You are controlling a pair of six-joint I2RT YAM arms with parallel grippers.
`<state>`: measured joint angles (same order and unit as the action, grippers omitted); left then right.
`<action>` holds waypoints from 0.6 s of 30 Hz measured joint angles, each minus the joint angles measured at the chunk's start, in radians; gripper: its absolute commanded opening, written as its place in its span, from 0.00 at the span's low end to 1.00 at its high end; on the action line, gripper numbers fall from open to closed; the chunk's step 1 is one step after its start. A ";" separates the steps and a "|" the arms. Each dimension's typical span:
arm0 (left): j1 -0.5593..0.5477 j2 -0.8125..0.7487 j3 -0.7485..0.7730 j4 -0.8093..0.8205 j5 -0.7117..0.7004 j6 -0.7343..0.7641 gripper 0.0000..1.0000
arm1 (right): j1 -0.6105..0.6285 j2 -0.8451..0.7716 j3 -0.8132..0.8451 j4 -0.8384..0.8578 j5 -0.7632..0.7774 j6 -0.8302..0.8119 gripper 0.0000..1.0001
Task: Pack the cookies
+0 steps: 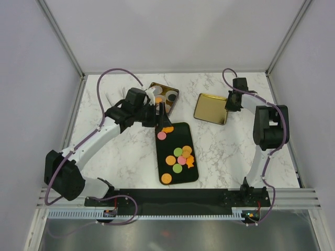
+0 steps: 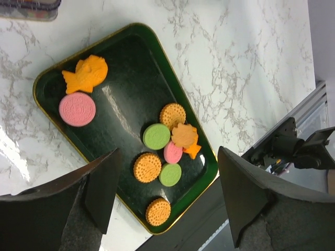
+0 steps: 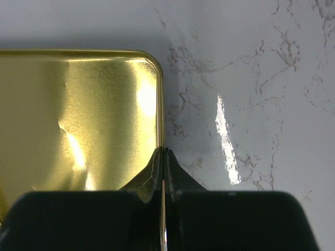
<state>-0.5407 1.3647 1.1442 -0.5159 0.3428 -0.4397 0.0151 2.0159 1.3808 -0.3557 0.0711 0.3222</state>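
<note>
The cookies (image 1: 179, 157) lie on a dark green tray (image 1: 191, 136): several round orange, pink and green ones and a few irregular orange ones. In the left wrist view a pink cookie (image 2: 77, 109) and a shaped orange one (image 2: 86, 73) lie at the tray's (image 2: 125, 78) far end, and a cluster (image 2: 166, 144) lies nearer its other end. My left gripper (image 1: 163, 120) is open and empty, hovering above the tray (image 2: 167, 157). My right gripper (image 1: 229, 107) is shut on the right edge of a gold lid (image 1: 209, 108), pinching its rim (image 3: 164, 151).
A brown tin (image 1: 163, 96) with white paper cups and some round pieces inside stands behind the tray, under my left wrist. Its edge shows in the left wrist view (image 2: 29, 10). The gold lid (image 3: 78, 115) lies flat on the marble table (image 3: 251, 78). A black strip (image 1: 172, 196) borders the near edge.
</note>
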 measured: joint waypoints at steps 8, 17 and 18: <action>0.017 0.188 0.187 0.079 -0.020 -0.055 0.83 | 0.000 -0.106 0.006 -0.049 -0.040 0.007 0.00; 0.067 0.437 0.380 0.134 0.001 -0.074 0.83 | 0.023 -0.259 0.054 -0.080 -0.130 0.035 0.00; 0.076 0.462 0.403 0.138 0.009 -0.076 0.83 | 0.032 -0.274 0.055 -0.080 -0.138 0.039 0.00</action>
<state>-0.4644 1.8263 1.5471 -0.3779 0.3519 -0.5152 0.0471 1.7416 1.4353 -0.4362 -0.0673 0.3614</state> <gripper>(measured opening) 0.832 0.011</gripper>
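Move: The gold lid, lying flat with its right rim already pinched by the right gripper, has its middle about 17 cm ahead of the open left gripper, 23 cm to its right and 17 cm below. From the left gripper, the cookie box is some 20 cm ahead and 2 cm left; the green tray's middle is 5 cm back and 6 cm right. From the right gripper, the box is roughly 33 cm left and 4 cm ahead, and the lid's middle is 8 cm left, level with it. Keep the right fingers shut on the lid's right rim and lift, slowly at first then fast, about 14 cm, drifting some 4 cm left and tipping the wrist some 15 degrees so the fingers swing forward. Meanwhile bring the left gripper, still wide open and nearly level, about 14 cm forward and a little right, off the tray and towards the lid's left side, touching nothing. ##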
